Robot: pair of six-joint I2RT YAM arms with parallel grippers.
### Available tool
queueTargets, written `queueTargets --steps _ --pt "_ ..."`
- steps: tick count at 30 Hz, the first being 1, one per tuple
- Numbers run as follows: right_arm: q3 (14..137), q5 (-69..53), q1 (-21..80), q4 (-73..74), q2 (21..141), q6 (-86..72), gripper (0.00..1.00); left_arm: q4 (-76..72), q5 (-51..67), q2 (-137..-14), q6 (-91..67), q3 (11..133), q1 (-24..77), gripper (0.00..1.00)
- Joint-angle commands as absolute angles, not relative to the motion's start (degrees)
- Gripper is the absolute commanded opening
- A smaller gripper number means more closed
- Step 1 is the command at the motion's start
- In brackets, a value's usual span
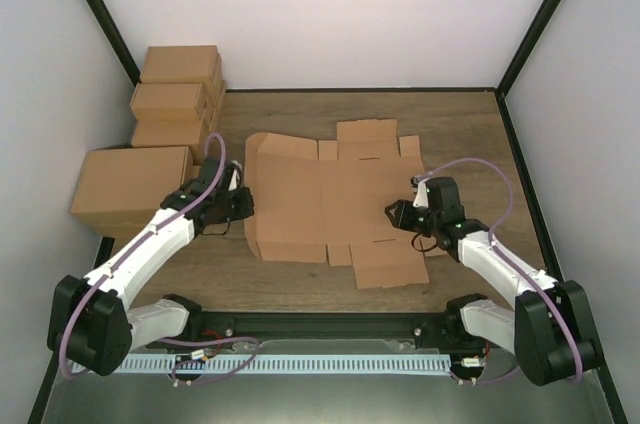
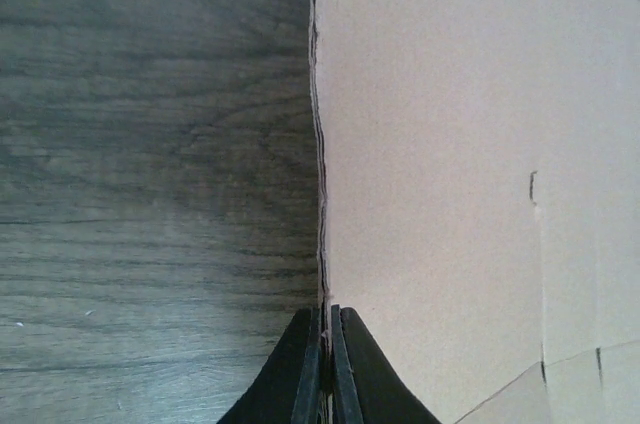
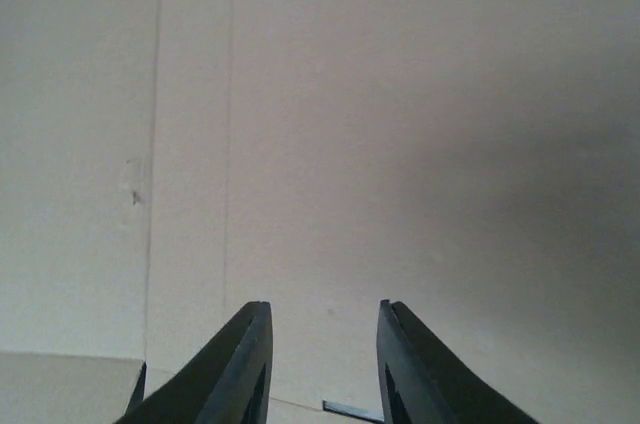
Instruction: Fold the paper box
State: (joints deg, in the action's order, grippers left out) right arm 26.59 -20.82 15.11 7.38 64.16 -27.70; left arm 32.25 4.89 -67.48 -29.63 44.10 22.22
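Observation:
The paper box (image 1: 330,199) is a flat, die-cut piece of brown cardboard with flaps and crease lines, lying in the middle of the wooden table. My left gripper (image 1: 247,206) sits at its left edge. In the left wrist view the black fingers (image 2: 326,312) are pressed together on the thin edge of that cardboard (image 2: 450,144). My right gripper (image 1: 392,212) hovers over the sheet's right part. In the right wrist view its fingers (image 3: 325,309) stand apart with nothing between them, and only the cardboard surface (image 3: 350,124) shows behind them.
Brown cartons are stacked at the back left (image 1: 180,66) against the wall, with a larger one (image 1: 130,184) just left of my left arm. White walls with black frame bars close off the table (image 1: 460,114) on three sides.

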Motion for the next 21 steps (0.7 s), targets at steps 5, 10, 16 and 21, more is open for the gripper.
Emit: queueTargets --steps 5,10,16,21 --pt "28.91 -14.30 14.72 9.95 61.96 -28.65 0.44 39.57 4.87 -66.99 -24.08 52.74 22.33 0.04" --pt "30.18 -9.99 14.71 10.77 62.34 -29.70 0.99 40.72 4.93 -65.97 -22.19 54.58 22.35 0.04" --pt "34.73 -2.53 11.55 13.52 64.87 -30.54 1.00 40.67 4.95 -65.48 -22.15 53.73 22.39 0.04" --pt "35.84 -6.92 3.60 12.34 70.19 -29.17 1.00 41.37 2.68 -66.08 -22.24 53.68 22.40 0.04"
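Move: The right hand's goal, the paper box's right edge, lies about 10 cm to its right, 4 cm ahead and 7 cm below. From that hand the near flap is some 11 cm back, straight behind, and the far flap 16 cm ahead and 5 cm left. The left hand already pinches the box's left edge, right at its fingers, with the big carton roughly 25 cm to its left and 3 cm ahead. Left raises its pinched edge some 5 cm; right opens wide, sweeping right and forward towards the right edge. ##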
